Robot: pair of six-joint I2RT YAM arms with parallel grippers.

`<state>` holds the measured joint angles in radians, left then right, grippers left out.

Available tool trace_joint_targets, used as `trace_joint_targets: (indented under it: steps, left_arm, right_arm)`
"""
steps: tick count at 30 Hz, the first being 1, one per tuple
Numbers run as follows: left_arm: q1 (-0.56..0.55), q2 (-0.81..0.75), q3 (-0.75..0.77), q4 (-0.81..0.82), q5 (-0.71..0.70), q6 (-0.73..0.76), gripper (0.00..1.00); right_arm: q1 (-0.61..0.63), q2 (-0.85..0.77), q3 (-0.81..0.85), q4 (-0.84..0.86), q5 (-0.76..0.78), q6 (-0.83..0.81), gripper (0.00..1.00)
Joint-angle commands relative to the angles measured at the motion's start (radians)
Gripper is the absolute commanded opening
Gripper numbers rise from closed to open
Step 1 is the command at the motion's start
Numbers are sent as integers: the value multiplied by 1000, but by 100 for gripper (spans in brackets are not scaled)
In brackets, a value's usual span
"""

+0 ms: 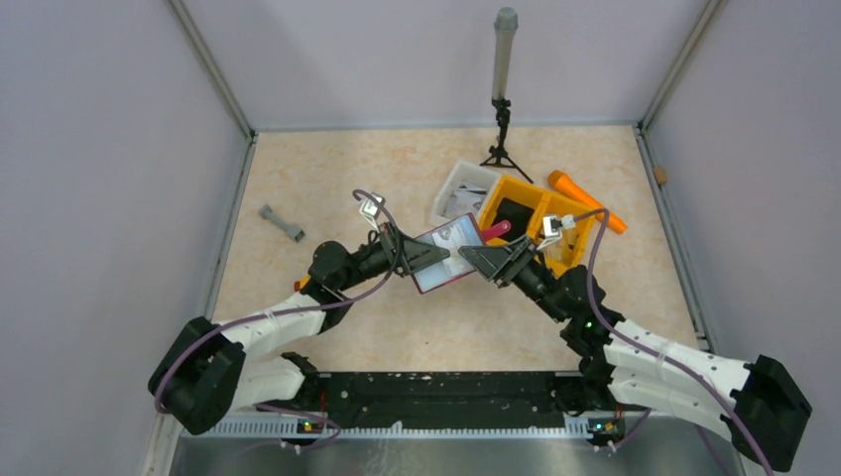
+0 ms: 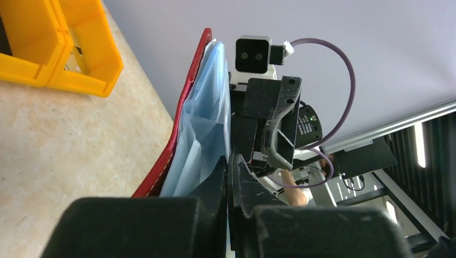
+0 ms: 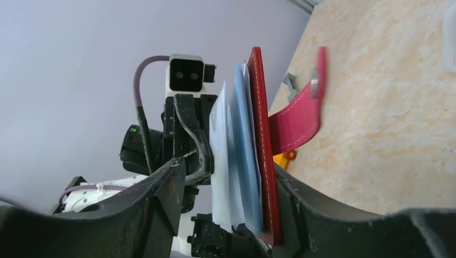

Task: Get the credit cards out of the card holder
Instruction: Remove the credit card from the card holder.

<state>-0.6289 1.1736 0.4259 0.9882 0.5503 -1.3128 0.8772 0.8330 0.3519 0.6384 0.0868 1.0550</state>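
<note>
The dark red card holder (image 1: 442,281) hangs open in the air over the middle of the table, between my two grippers. Its snap tab (image 3: 301,121) sticks out to the side. Pale whitish and light blue layers (image 3: 231,145) line its inner face; I cannot tell the credit cards from the pockets. My left gripper (image 2: 230,164) is shut on a thin edge of the holder's pale inner side (image 2: 207,118). My right gripper (image 3: 230,167) is open, one finger on each side of the holder's other edge, with a gap on the pale side.
A yellow-orange divided bin (image 1: 536,223) and a white tray (image 1: 458,193) stand just behind the held holder. An orange tool (image 1: 585,198) lies at the back right. A grey dumbbell-shaped piece (image 1: 283,223) lies to the left. A small tripod (image 1: 504,119) stands at the back.
</note>
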Motion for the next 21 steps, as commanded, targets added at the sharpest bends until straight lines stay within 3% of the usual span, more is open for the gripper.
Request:
trace_joint_targets:
  steps: [1,5,12,17,21]
  left_arm:
    - [10,-38,-7,74,14,-2,0]
    - [10,-49,-7,56,24,0,0]
    - [10,-46,-10,56,30,-2,0]
    - [10,-45,-15,56,31,-2,0]
    - [9,-44,-16,60,34,-5,0]
  right_arm:
    - [7,-62,-42,89,41,23,53]
    - [6,-73,-66,130,52,42,40]
    - [6,-66,-81,185,41,58,27]
    - [8,-65,-75,176,38,65,8]
    - [6,-66,-74,168,37,70,4]
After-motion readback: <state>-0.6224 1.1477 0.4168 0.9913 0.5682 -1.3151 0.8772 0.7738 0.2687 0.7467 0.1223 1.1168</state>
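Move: My left hand keeps its shut fingers on the card holder's sleeves, the holder's middle about 2 cm to its right and 1 cm ahead. My open right hand straddles the holder's right edge: the middle lies roughly 2 cm left of it, level ahead and in height. From my right hand, the yellow box sits some 20 cm ahead, 18 cm right and 24 cm below; the clear bin is about 28 cm ahead, 2 cm right, equally low. I slip my right hand about 1.5 cm right towards the holder's outer edge, easing up nearly 1 cm and rolling its left side up some 5 degrees, while its half-open fingers close almost fully and pinch the red cover's edge by the strap. My left hand stays put, still gripping the sleeves. ##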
